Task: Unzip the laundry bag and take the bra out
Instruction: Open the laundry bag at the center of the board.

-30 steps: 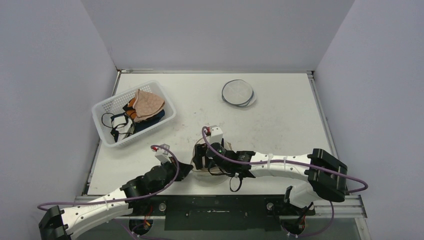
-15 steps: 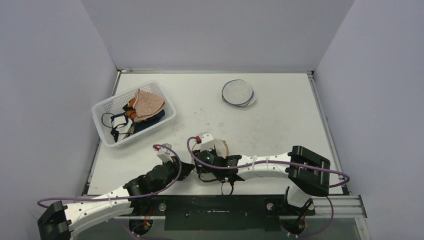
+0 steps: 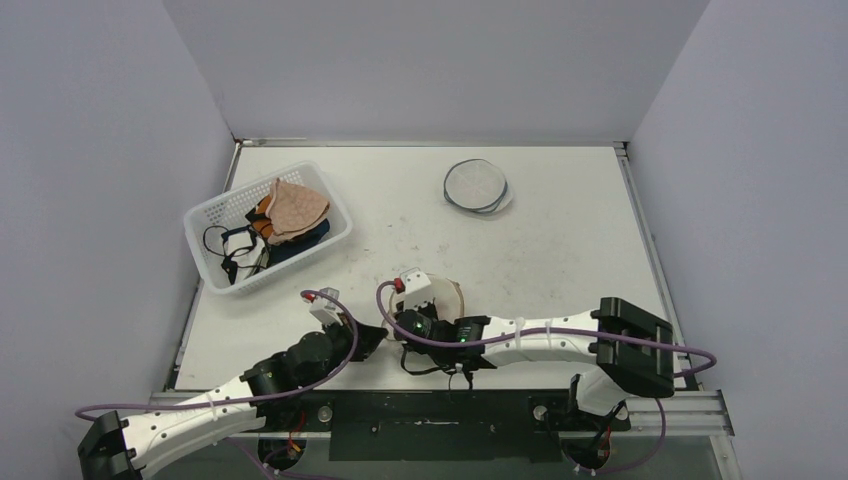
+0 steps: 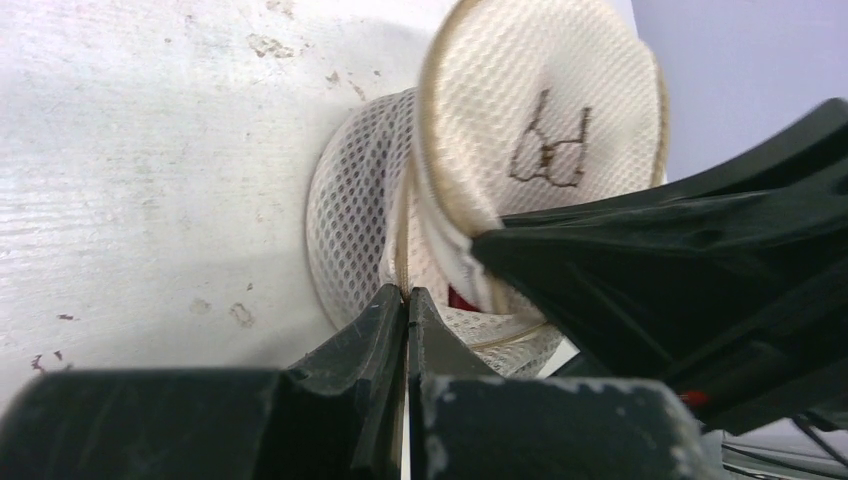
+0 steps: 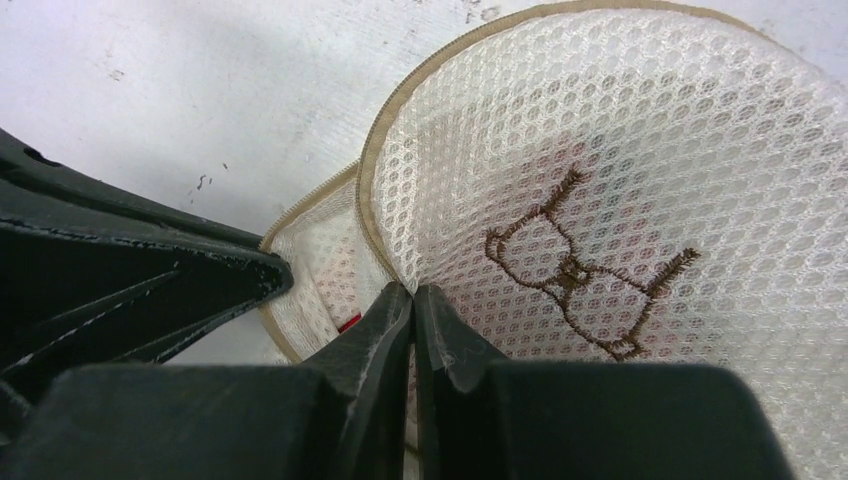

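The laundry bag (image 3: 452, 298) is a round white mesh pouch with tan trim, lying near the table's front edge. Its lid (image 5: 620, 180), stitched with a brown bra outline, stands raised off the base (image 4: 350, 230). My left gripper (image 4: 407, 296) is shut on the tan rim of the base. My right gripper (image 5: 413, 290) is shut on the lid's lower edge, right beside the left one (image 3: 376, 338). Only a red sliver (image 4: 460, 298) shows inside the gap, and the bra is otherwise hidden.
A white plastic basket (image 3: 213, 207) holding several garments stands at the left. A second round mesh bag (image 3: 477, 186) lies flat at the back. Grey walls close off the table's left, back and right sides.
My right gripper has turned a little and closed on the bag's lid; it was open a second ago. The left gripper has stayed shut in place.
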Controlling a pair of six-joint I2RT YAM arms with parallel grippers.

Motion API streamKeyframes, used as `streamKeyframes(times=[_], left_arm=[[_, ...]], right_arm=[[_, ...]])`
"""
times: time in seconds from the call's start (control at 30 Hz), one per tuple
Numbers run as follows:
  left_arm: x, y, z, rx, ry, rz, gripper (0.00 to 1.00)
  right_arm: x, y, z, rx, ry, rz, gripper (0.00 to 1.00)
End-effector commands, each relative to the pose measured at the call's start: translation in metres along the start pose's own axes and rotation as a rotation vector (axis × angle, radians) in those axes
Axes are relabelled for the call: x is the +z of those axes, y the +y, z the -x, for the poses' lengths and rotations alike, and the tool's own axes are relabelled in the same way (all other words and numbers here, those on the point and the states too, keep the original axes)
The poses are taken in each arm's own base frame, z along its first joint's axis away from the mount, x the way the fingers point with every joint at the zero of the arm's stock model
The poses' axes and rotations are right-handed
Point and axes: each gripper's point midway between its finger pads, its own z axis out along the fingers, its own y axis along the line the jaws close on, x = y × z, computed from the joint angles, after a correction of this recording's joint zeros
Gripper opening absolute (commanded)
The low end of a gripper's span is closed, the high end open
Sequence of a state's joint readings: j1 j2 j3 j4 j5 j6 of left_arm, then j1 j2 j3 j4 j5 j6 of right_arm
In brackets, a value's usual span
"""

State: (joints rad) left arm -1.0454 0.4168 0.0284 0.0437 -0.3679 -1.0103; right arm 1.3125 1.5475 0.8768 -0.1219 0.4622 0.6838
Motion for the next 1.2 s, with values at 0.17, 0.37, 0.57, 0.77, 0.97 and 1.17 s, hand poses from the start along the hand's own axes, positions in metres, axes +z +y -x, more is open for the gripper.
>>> streamKeyframes(times=[0.17, 0.37, 0.57, 0.77, 0.97, 1.17], left_arm=[[0.003, 0.010, -0.001, -0.006, -0.007, 0.050, 0.00], [0.007, -0.001, 0.003, 0.013, -0.011, 0.030, 0.00], [0.012, -0.022, 0.015, 0.050, -0.029, 0.001, 0.00], [0.015, -0.038, 0.024, 0.077, -0.040, -0.017, 0.00], [0.010, -0.047, 0.042, 0.119, -0.079, -0.010, 0.00], [-0.004, -0.048, 0.069, 0.159, -0.161, 0.021, 0.00]], right_arm=[[-0.030, -0.035, 0.015, 0.083, -0.071, -0.007, 0.05], [-0.057, -0.011, 0.042, 0.173, -0.152, 0.237, 0.05], [-0.087, 0.011, 0.075, 0.272, -0.199, 0.500, 0.05], [-0.105, 0.006, 0.093, 0.295, -0.239, 0.530, 0.05], [-0.127, -0.019, 0.105, 0.299, -0.312, 0.474, 0.05], [-0.146, -0.087, 0.110, 0.390, -0.440, 0.228, 0.05]])
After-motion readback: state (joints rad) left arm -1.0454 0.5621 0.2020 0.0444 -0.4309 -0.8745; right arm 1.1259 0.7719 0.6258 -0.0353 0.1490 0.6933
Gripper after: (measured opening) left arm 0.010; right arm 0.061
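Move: The right hand already pinches the front-left edge of the laundry bag's lid, with the bag's middle about 3 cm ahead, 5 cm to its right and 4 cm below. From that hand, the empty mesh bag lies some 33 cm ahead and 18 cm right, and the basket 23 cm ahead and 36 cm left, both slightly lower. The left hand holds the rim, with the bag's middle about 3 cm ahead, 8 cm right and 4 cm below. The right hand, lid still pinched, lifts some 17 cm, swinging right; left keeps the rim, rising late. ##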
